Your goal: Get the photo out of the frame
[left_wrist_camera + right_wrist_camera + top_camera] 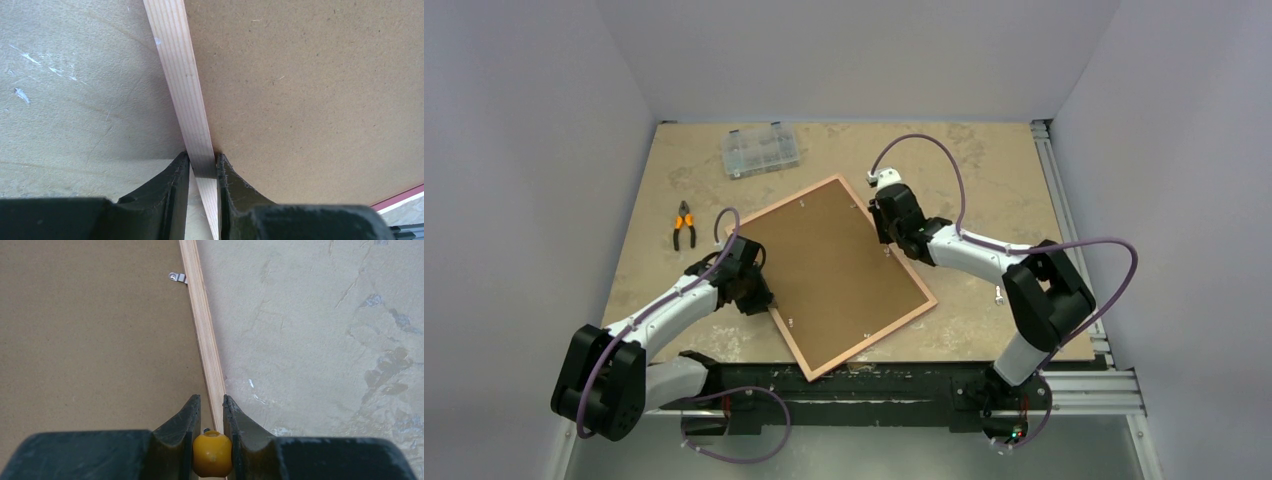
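The frame [794, 200] lies face down and turned at an angle on the table, its brown backing board [839, 265] upward. The photo is hidden under the board. My left gripper [762, 300] is at the frame's left side, shut on the pale wood rail [182, 75], one finger on each side of it [202, 160]. My right gripper [886, 228] hovers at the far right side; its fingertips are above the rail [202, 325], and it [211, 402] is shut on a small yellow knob [212, 454]. A metal clip [176, 277] sits on the board's edge.
A clear compartment box [761, 151] stands at the back left. Orange-handled pliers [684, 225] lie left of the frame. A small metal piece [999, 294] lies right of it. The frame's near corner [816, 374] reaches past the table's front edge.
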Tool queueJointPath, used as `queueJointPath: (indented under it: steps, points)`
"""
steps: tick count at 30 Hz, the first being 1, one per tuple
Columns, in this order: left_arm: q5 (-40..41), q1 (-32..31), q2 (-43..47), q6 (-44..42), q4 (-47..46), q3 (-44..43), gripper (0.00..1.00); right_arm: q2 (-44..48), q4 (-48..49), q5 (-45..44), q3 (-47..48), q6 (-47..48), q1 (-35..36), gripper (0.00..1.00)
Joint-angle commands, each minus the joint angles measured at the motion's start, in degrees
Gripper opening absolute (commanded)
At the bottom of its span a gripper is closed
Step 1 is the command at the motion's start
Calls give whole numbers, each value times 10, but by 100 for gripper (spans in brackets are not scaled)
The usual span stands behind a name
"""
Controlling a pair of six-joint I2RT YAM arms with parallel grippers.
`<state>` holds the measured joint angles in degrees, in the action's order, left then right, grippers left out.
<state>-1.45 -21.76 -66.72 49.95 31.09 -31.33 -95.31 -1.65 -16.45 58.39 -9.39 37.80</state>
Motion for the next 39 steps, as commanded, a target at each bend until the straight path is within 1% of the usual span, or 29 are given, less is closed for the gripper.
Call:
queueJointPath:
  steps: [1,5,8,11,18,22,25,29,39]
  points:
    - [-6,-2,-8,-8,-14,13,0,8,5,17,22,-1,0,0]
    - [-8,-2,-7,-8,-15,15,0,14,8,35,44,-5,-2,0]
    - [-9,-2,-6,-8,-18,18,0,-4,13,38,79,-11,-8,0]
    - [-10,-2,-5,-11,-18,19,0,-41,34,33,125,-1,-10,0]
    - [-15,-2,-5,-18,-22,22,0,-162,34,43,265,18,-12,0]
    - [-17,-2,-3,-20,-22,25,0,-208,47,62,316,32,-15,0]
    - [-23,-2,-1,-18,-30,35,0,-240,38,69,356,48,-15,0]
    - [-28,-2,-4,-16,-38,44,0,-264,34,60,373,59,-20,0]
    - [-32,-2,-15,-20,-45,41,0,-287,22,59,394,61,-38,0]
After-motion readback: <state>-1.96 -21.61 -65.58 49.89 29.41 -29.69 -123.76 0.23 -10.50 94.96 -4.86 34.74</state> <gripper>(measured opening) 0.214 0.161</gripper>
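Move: The right hand holds an orange-handled tool upright. The next clip along the right-hand rail lies about 9 cm ahead of it, 7 cm left and 7 below. The clip it leaves is about 4 cm back and 2 right; the frame's far corner is roughly 16 cm ahead, 11 left. From the left hand, still pinching the opposite rail, the next clip is some 25 cm ahead and 21 right, about level. The right hand hops the orange-handled tool some 16 cm forward and left, up then down, towards the next clip. ##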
